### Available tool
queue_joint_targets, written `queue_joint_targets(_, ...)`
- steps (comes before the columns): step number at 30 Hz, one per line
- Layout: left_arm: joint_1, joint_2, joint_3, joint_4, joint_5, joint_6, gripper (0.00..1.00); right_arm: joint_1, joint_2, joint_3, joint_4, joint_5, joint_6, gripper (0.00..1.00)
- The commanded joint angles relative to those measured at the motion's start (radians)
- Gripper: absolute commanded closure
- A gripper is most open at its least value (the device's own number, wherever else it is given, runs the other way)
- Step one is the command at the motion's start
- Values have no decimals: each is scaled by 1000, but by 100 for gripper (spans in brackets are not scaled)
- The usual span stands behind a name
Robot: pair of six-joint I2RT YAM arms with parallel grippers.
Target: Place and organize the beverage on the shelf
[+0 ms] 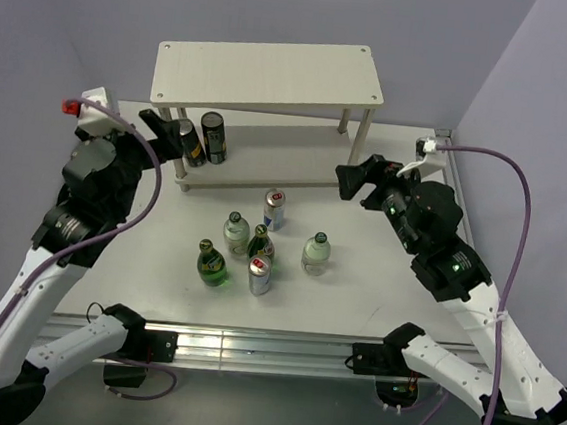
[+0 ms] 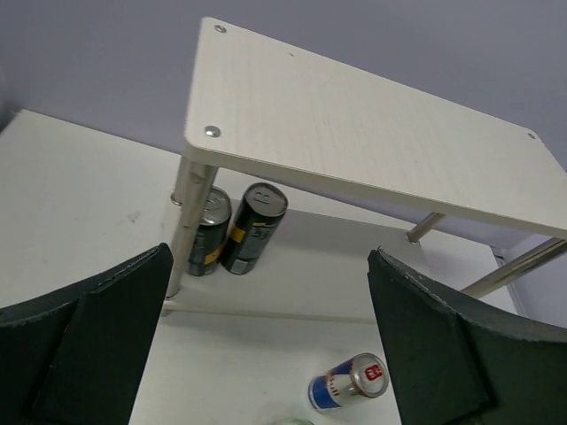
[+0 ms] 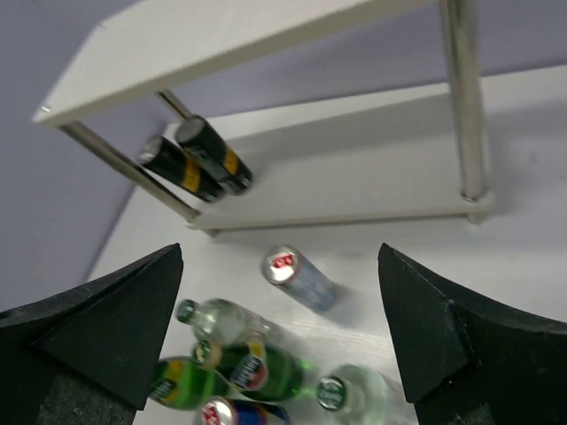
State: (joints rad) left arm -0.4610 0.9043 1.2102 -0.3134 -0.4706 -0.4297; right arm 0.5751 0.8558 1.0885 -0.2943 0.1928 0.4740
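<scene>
The pale wood two-tier shelf (image 1: 267,70) stands at the back of the table. Six drinks stand grouped in front of it: two silver-blue cans (image 1: 274,210) (image 1: 258,275), two clear bottles with green caps (image 1: 236,231) (image 1: 316,253), and two green bottles (image 1: 260,242) (image 1: 213,264). My left gripper (image 1: 171,126) is open and empty by the shelf's left end; in its wrist view (image 2: 268,266) a silver-blue can (image 2: 350,382) lies below. My right gripper (image 1: 352,182) is open and empty near the shelf's right front leg, above the group (image 3: 280,257).
Two black cans with yellow marks (image 1: 202,138) stand on the lower board at its left end, also in the left wrist view (image 2: 239,228) and the right wrist view (image 3: 199,161). The shelf's front legs (image 2: 190,221) (image 3: 462,97) stand close to both grippers. Walls close in behind and at the sides.
</scene>
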Motion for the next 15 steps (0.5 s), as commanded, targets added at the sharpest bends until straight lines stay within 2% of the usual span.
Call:
queue_joint_targets(1, -4, -80, -32, -13, -72, 91, 1, 20, -70, -44, -85, 106, -93, 2)
queue_joint_targets(5, -4, -88, -93, -13, -60, 95, 1, 54, -220, -157, -23, 80, -120, 2)
queue_joint_targets(7, 2, -67, -115, -21, -48, 77, 1, 113, -242, -205, -9, 123, -98, 4)
queue_joint_targets(10, 34, -33, -106, -39, -7, 54, 1, 250, -180, -202, -69, 290, -77, 6)
queue_joint_targets(11, 41, -28, -110, -36, 12, 48, 1, 300, -123, -196, -91, 467, -61, 7)
queue_joint_targets(12, 50, -24, -115, -33, 32, 45, 1, 427, -98, -194, -133, 550, -45, 7)
queue_joint_targets(15, 84, -8, -115, -42, 38, 28, 1, 584, -34, -208, -219, 761, 73, 5)
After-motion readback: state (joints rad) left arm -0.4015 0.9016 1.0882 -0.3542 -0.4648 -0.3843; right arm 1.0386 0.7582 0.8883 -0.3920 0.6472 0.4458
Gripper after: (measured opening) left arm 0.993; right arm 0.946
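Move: The right-hand clear bottle, standing apart, lies about 4 cm back, 4 cm left and 29 cm below the right hand. The rear Red Bull can is some 9 cm ahead and 16 cm left of that hand, the capped green bottle beside the front can 2 cm back and 18 cm left, both about 30 cm down. From the left hand, the right black can on the shelf lies roughly 23 cm ahead, 1 cm right, 29 cm below. Towards the right-hand clear bottle the right hand comes down quickly, about 8 cm, drawing back some 6 cm; it first edges right, then swings left over the bottle, its left side dipping about 10 degrees, fingers wide open. The left hand eases back and left about 2 cm, then comes forward again and sinks some 6 cm in front of the shelf's left end, tipping slightly down, also open and empty. ##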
